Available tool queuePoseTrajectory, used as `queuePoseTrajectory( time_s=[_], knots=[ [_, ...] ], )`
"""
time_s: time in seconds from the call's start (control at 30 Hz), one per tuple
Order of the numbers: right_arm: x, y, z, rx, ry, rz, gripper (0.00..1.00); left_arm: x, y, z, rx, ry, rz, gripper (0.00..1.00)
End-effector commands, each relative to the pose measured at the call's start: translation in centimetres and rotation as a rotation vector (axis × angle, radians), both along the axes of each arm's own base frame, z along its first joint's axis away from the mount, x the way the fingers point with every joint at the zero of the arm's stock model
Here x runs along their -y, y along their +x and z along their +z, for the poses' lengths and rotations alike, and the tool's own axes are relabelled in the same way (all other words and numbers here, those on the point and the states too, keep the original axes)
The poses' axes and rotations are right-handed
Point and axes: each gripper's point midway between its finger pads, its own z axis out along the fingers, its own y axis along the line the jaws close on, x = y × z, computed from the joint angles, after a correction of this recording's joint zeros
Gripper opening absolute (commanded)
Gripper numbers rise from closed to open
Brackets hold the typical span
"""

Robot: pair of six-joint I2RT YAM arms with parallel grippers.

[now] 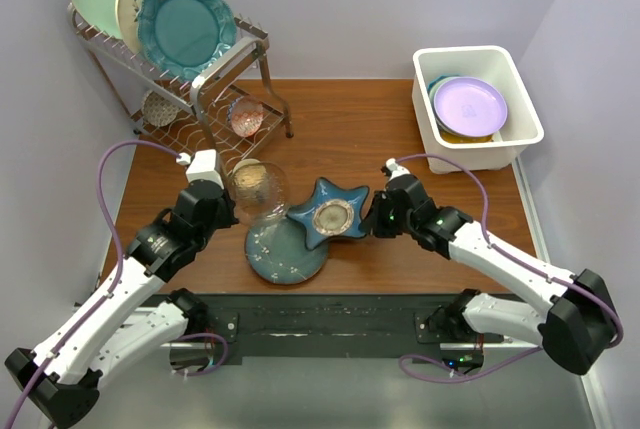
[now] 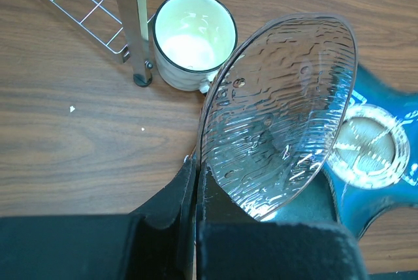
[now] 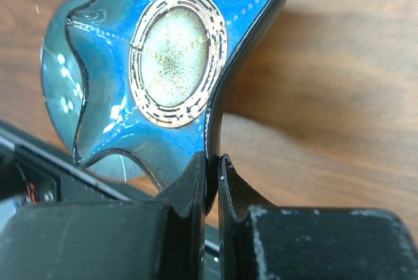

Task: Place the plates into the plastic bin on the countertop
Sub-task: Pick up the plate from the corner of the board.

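Note:
My left gripper [image 1: 234, 206] [image 2: 196, 162] is shut on the rim of a clear textured glass plate [image 1: 258, 189] [image 2: 281, 117], which it holds tilted above the countertop [image 1: 350, 129]. The right gripper [image 1: 372, 221] [image 3: 212, 162] is shut on the edge of a blue star-shaped plate [image 1: 330, 214] [image 3: 176, 64], also lifted and tilted. Below both, a grey-blue round plate [image 1: 283, 252] [image 3: 57, 91] lies flat on the wood. The white plastic bin [image 1: 520, 99] stands at the back right, with a lavender plate [image 1: 470, 104] on top of others inside it.
A wire rack [image 1: 215, 74] at the back left holds mint, cream and teal plates upright, with small dishes on its lower shelf. A cream cup [image 2: 194, 38] stands by the rack's leg [image 2: 134, 25], just beyond the clear plate. The star plate [image 2: 372, 149] shows to its right.

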Motion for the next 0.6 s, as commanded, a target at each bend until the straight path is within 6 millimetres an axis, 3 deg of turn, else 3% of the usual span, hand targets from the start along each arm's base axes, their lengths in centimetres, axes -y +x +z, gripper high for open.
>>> queuePoseTrajectory(
  time_s=[0.0, 0.57],
  knots=[
    [-2.9, 4.1, 9.2, 0.226, 0.209, 0.025, 0.0, 0.2, 0.6, 1.3, 0.048, -0.046, 0.018, 0.0],
    [-0.5, 10.3, 11.3, 0.268, 0.2, -0.036, 0.0, 0.3, 0.5, 1.3, 0.048, -0.053, 0.005, 0.0]
  ],
)
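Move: The blue star plate already hangs from the right fingers, its middle some 8 cm left and 2 cm ahead of them. The plastic bin stands about 25 cm ahead and 26 cm to the right, its middle a little lower than this hand. The round green plate lies roughly 19 cm left and 6 cm back, about 10 cm below; the mug is some 28 cm left and 10 cm ahead, lower too. From the left hand the bin is about 57 cm right and 25 cm ahead. The star plate, still pinched by one corner in the shut right fingers, is carried forward about 6 cm, rising some 3 cm early on and then running level, with a slight drift to the right and a small clockwise turn. This takes it away from the green plate and towards the bin. ##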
